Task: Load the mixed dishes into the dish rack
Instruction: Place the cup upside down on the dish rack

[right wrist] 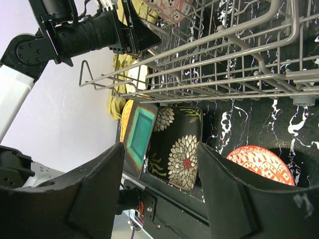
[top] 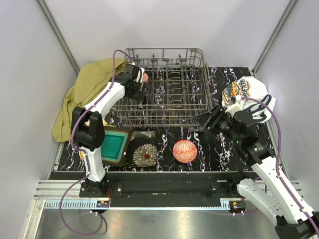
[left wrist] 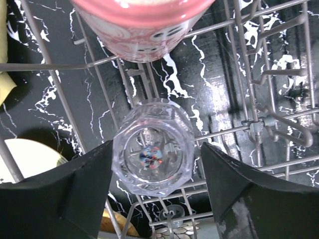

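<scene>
The dish rack point(top: 172, 107) stands at the back middle of the table. My left gripper point(top: 138, 87) hangs over its left end. In the left wrist view this gripper point(left wrist: 157, 145) is open around a clear glass point(left wrist: 153, 152) resting on the rack wires point(left wrist: 234, 130), with a gap at the right finger. A pink cup point(left wrist: 142, 25) sits in the rack just beyond. My right gripper point(top: 202, 122) is open and empty in front of the rack. A teal plate point(top: 113, 143), a dark floral plate point(top: 144, 149) and a red bowl point(top: 185, 151) lie on the table.
An olive-yellow cloth point(top: 84, 94) lies left of the rack and a white printed cloth point(top: 246, 92) to its right. A cream plate point(left wrist: 25, 159) shows beneath the rack's left side. An orange plate point(right wrist: 125, 117) peeks from behind the teal one. Grey walls close in both sides.
</scene>
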Motion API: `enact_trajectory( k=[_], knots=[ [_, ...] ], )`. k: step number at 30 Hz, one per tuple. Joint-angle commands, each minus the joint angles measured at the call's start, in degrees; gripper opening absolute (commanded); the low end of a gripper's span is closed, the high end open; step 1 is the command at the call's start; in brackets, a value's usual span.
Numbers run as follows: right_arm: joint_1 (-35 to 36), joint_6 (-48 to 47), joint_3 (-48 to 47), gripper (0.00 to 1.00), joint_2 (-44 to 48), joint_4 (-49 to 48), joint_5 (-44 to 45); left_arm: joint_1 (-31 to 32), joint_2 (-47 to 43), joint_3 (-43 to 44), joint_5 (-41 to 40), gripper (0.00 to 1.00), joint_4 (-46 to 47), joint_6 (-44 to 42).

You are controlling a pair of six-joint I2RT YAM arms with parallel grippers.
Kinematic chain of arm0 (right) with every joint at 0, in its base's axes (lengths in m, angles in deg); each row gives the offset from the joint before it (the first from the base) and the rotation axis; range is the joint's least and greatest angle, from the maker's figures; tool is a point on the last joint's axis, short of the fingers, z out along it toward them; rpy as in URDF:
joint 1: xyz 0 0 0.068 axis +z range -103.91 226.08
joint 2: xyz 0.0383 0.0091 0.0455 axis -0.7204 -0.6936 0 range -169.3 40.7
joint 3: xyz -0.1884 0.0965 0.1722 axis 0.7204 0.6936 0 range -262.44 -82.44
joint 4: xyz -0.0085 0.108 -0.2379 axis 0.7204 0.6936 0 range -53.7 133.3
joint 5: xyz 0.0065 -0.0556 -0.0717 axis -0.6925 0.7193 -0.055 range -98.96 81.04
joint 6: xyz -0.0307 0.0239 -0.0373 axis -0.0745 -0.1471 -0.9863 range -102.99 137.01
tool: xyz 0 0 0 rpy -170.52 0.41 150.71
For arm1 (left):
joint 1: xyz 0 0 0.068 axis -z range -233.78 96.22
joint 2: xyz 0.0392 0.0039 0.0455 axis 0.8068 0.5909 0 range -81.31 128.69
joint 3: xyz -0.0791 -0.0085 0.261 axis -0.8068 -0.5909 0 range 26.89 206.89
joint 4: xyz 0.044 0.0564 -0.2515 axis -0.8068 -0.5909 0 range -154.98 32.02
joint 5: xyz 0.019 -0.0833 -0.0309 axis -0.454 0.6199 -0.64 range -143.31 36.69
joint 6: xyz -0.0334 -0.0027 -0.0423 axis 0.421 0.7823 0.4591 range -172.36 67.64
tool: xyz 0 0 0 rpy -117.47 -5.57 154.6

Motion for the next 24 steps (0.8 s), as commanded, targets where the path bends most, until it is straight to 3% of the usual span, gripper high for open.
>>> enact_trajectory(
  k=[1, 7, 24],
  knots=[
    [-0.14, -0.76, -2.93, 0.68, 0.43, -0.04, -0.12, -0.81, -1.82, 0.16, 0.53, 0.8, -1.28, 0.77],
    [-0.23, -0.41, -2.4, 0.68, 0.78, -0.04, -0.29, -0.81, -4.63, 2.36, 0.79, 0.93, -2.07, 0.94],
    [-0.14, -0.41, -1.87, 0.68, 2.19, 0.84, 0.67, -0.9, -19.04, 7.46, 10.1, 0.99, 0.91, 3.14]
  ],
)
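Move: The clear cup stands upside down in the left part of the dish rack, between the left hand's already parting fingers, its middle about 1 cm below the hand point. The pink mug is some 7 cm ahead and 3 cm to the right; the cream plate lies outside the rack, roughly 11 cm back, 14 cm left and 8 cm lower. From the idle right hand the cup is about 18 cm ahead, 29 cm left and 15 cm below. Almost in place at first, the left hand spreads its already loosened fingers to fully open on either side of the cup, then climbs away from the cup and the rack with growing speed, about 13 cm up. The fingers tip some 15 degrees towards forward and the hand's left side dips as the open fingers clear the cup. ##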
